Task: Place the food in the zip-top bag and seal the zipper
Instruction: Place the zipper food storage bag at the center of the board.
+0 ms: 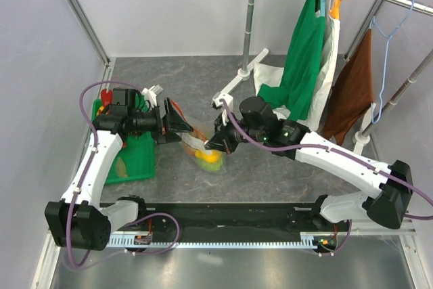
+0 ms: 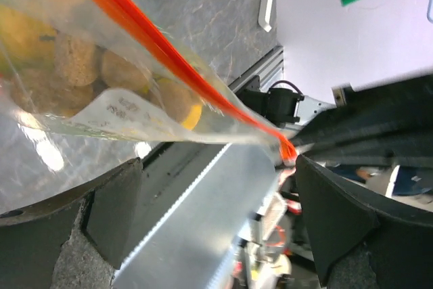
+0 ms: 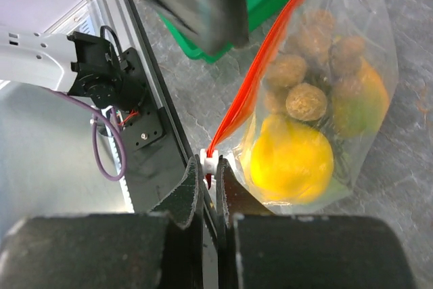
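The clear zip-top bag [image 1: 205,151] hangs between my two grippers above the grey table. It holds food: a yellow fruit [image 3: 291,160], tan-brown balls [image 3: 304,99] and a greenish piece [image 3: 369,103]. The red-orange zipper [image 3: 264,59] runs along the bag's mouth edge, also seen in the left wrist view as the same zipper [image 2: 155,49]. My right gripper [image 3: 211,167] is shut on the white slider at the zipper's end. My left gripper [image 2: 216,194] stands wide open near the zipper's slider end, with nothing between its fingers [image 2: 115,208].
A green tray [image 1: 132,157] lies at the left beside the left arm, with something red [image 1: 105,94] at its far end. A clothes rack with a green garment [image 1: 301,59] and a brown cloth [image 1: 352,93] stands at the back right, its white foot [image 1: 237,82] on the table.
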{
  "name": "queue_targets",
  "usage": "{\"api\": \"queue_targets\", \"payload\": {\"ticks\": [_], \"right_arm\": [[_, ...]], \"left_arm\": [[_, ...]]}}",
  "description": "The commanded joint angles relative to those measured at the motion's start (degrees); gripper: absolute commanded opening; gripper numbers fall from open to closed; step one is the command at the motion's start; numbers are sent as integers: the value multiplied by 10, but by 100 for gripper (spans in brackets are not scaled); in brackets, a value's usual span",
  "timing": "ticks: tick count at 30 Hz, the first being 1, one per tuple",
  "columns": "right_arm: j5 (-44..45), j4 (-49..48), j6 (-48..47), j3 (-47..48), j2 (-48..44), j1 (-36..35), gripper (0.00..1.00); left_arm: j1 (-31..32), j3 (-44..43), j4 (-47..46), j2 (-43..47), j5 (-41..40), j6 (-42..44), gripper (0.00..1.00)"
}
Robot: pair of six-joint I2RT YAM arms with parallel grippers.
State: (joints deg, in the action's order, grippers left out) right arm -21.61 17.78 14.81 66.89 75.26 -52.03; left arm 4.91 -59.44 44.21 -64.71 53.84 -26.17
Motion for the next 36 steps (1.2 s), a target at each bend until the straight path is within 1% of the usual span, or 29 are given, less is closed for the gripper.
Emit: {"api": "queue_targets", "payload": {"ticks": [1, 6, 8, 9, 10, 12, 13, 14, 17, 18, 19, 20, 22, 23, 25, 27, 28, 29, 31, 32, 33, 34, 35, 36], "right_arm": [[53, -57, -20, -1, 3, -49, 0], [82, -64, -50, 5, 20, -106, 0], [96, -64, -60, 10, 27, -118, 0], [101, -64, -68, 14, 33, -127, 0], [105, -66, -71, 17, 37, -131, 0], [109, -68, -76, 22, 46, -141, 0], [112, -67, -79, 23, 49, -144, 0], [114, -69, -79, 23, 52, -145, 0], [118, -71, -79, 19, 54, -149, 0], [119, -71, -79, 18, 54, -151, 0], [119, -71, -80, 18, 52, -150, 0], [123, -71, -79, 16, 52, -149, 0], [125, -71, -81, 14, 47, -150, 0], [124, -72, -82, 11, 45, -150, 0], [124, -72, -85, 10, 42, -149, 0], [128, -71, -96, 10, 40, -149, 0], [133, -68, -100, 12, 38, -149, 4], [137, -59, -103, 20, 37, -149, 27], [143, -46, -103, 28, 27, -141, 48], [141, -38, -95, 32, 23, -133, 68], [140, -35, -88, 33, 16, -124, 79], [135, -30, -79, 34, 4, -102, 87], [131, -21, -73, 37, -3, -91, 98], [124, -17, -66, 39, -9, -77, 98]], "left_arm": [[2, 4, 11, 3, -18, -59, 100], [3, -7, 36, 4, -49, -56, 100], [3, -8, 47, 2, -51, -45, 100], [3, -9, 70, 1, -66, -42, 97], [3, -8, 78, -3, -66, -37, 87], [3, -4, 107, -8, -73, -20, 79], [3, -4, 116, -11, -76, -7, 69], [3, -5, 126, -11, -74, -3, 68], [2, -16, 139, -9, -73, 9, 49], [2, -19, 143, -8, -72, 9, 39], [2, -23, 147, -4, -72, 16, 34], [2, -31, 150, -2, -73, 17, 23], [2, -41, 156, 4, -76, 24, 18], [2, -50, 158, 5, -79, 27, 17], [2, -59, 163, 9, -80, 37, 11], [3, -78, 173, 10, -85, 61, 2], [3, -85, 184, 10, -87, 75, 2], [3, -105, 193, 3, -82, 92, 2], [5, -130, 209, -11, -85, 146, 2], [10, -161, 221, -20, -84, 167, 2], [25, -180, 227, -46, -93, 215, 2], [36, -218, 235, -60, -102, 236, 2], [47, -236, 243, -77, -115, 256, 2], [71, -253, 250, -105, -125, 299, 2]]}}
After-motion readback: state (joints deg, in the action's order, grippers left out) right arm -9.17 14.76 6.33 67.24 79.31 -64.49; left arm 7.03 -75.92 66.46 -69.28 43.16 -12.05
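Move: My right hand already pinches the white slider end of the orange zipper. My left hand is wide open just beside the strip; the stretch it will take lies about 3 cm to its right, 2 cm back and 2 cm lower, which is some 3 cm ahead and 3 cm left of my right hand. From my left hand, the slider is roughly 5 cm back and 6 cm right, the yellow pepper in the bag about 1 cm back, 3 cm right and 9 cm down, and the green tray level ahead, 20 cm left and far below. I bring the slider end about 5 cm left and 5 cm back, sinking a little, and hold there. Meanwhile my left hand sinks some 4 cm, easing back, and shuts on the zipper strip short of the slider; it then lifts about 5 cm, fingers tipping some 15 degrees further down. Only then does my right hand open, let go of the slider and draw off forward and right. ##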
